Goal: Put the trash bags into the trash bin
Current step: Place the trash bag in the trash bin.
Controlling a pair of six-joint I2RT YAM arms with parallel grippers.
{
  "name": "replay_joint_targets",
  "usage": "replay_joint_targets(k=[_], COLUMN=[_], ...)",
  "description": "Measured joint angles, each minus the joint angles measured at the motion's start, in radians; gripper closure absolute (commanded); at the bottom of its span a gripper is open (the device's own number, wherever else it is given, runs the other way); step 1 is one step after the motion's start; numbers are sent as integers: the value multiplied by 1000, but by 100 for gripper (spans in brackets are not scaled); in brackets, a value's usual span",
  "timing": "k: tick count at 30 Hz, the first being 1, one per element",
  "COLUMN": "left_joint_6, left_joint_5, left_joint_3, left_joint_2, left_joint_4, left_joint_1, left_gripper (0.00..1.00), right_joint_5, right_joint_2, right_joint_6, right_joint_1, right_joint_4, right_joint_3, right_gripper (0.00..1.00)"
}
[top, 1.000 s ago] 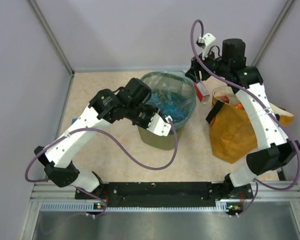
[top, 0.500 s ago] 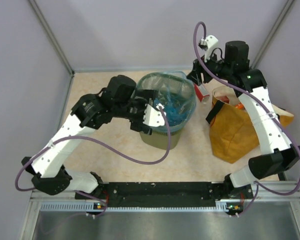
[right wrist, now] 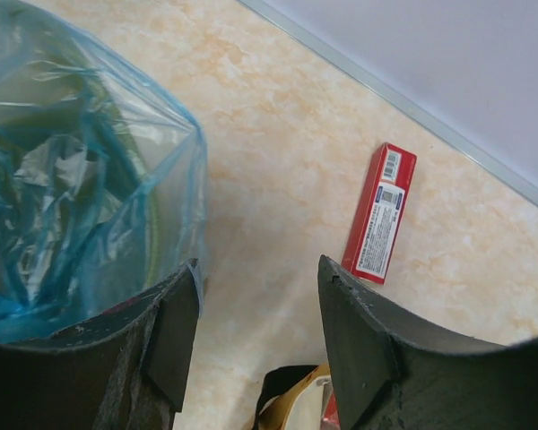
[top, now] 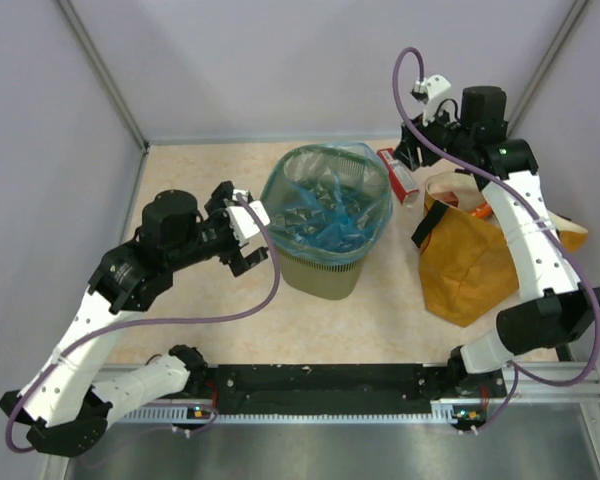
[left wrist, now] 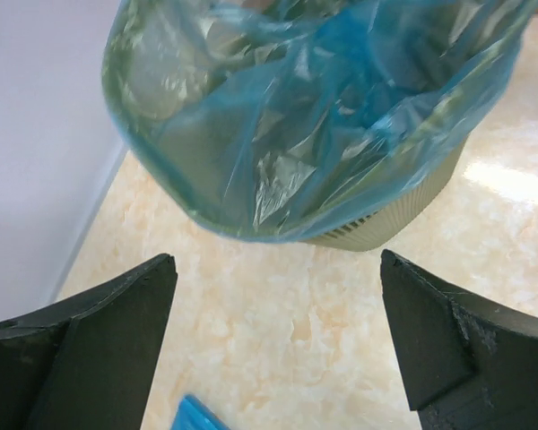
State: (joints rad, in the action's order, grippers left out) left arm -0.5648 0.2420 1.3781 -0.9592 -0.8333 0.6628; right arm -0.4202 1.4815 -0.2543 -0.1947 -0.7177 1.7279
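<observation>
The olive-green mesh trash bin stands mid-table. A big crinkly light-blue trash bag is draped inside it and over its rim, and fills the top of the left wrist view. My left gripper hovers just left of the bin, open and empty. A blue corner of another trash bag lies on the table below it. My right gripper hangs behind the bin's right side, open with nothing between its fingers.
A flat red box lies by the back wall, right of the bin. A mustard-orange sack with black handles stands at the right, under the right arm. Walls close the table at left, back and right.
My left gripper has opened, letting go of the bag at the bin's rim, and drawn back to the left of the bin. The right gripper has drifted slightly right.
</observation>
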Motion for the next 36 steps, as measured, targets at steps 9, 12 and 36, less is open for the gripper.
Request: replay_joint_targets(k=[9,12,36], left_joint_6=[95,115,182], left_joint_5=[-84,-87,-237], left_joint_3=[-282,-383,-672], left_joint_2=[109,98,60], left_joint_4=[113,184,696], left_joint_1=[-43,-47,-60], left_gripper=[1,1,1], right_joint_5=[2,-20,-172], right_joint_2=[166,215,174], right_joint_6=[-37,-47,-109], right_joint_1=[13,13,14], right_joint_4=[23,23,36], right_joint_3=[2,2,-154], right_gripper=[49,51,67])
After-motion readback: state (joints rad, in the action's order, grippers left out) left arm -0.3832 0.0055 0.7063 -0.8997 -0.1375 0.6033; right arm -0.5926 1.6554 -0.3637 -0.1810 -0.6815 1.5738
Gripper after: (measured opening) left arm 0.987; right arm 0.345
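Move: The bag-lined trash bin stands between the hands: its middle is about 18 cm right of the left hand, 9 ahead and 20 below, with the near-left rim only some 8 cm to the right; the folded blue bag lies about 24 cm left and 15 ahead. From the right hand the bin is about 19 cm left, 8 back and 20 below; the red box is 16 ahead, 4 left, on the table, and the tan bag about 15 right, 6 back. The wide-open left hand drops about 14 cm outside the bin's left side, then slides forward some 7 cm close along the lined wall while turning about 20 degrees counter-clockwise, fingers staying open. Meanwhile the right hand dips about 12 cm beside the bin's right rim, reaching some 5 cm forward and then drawing most of that back with a slight shift left towards the rim, its fingers tipping down about 15 degrees and narrowing from half open to a third beside the bag's edge. ##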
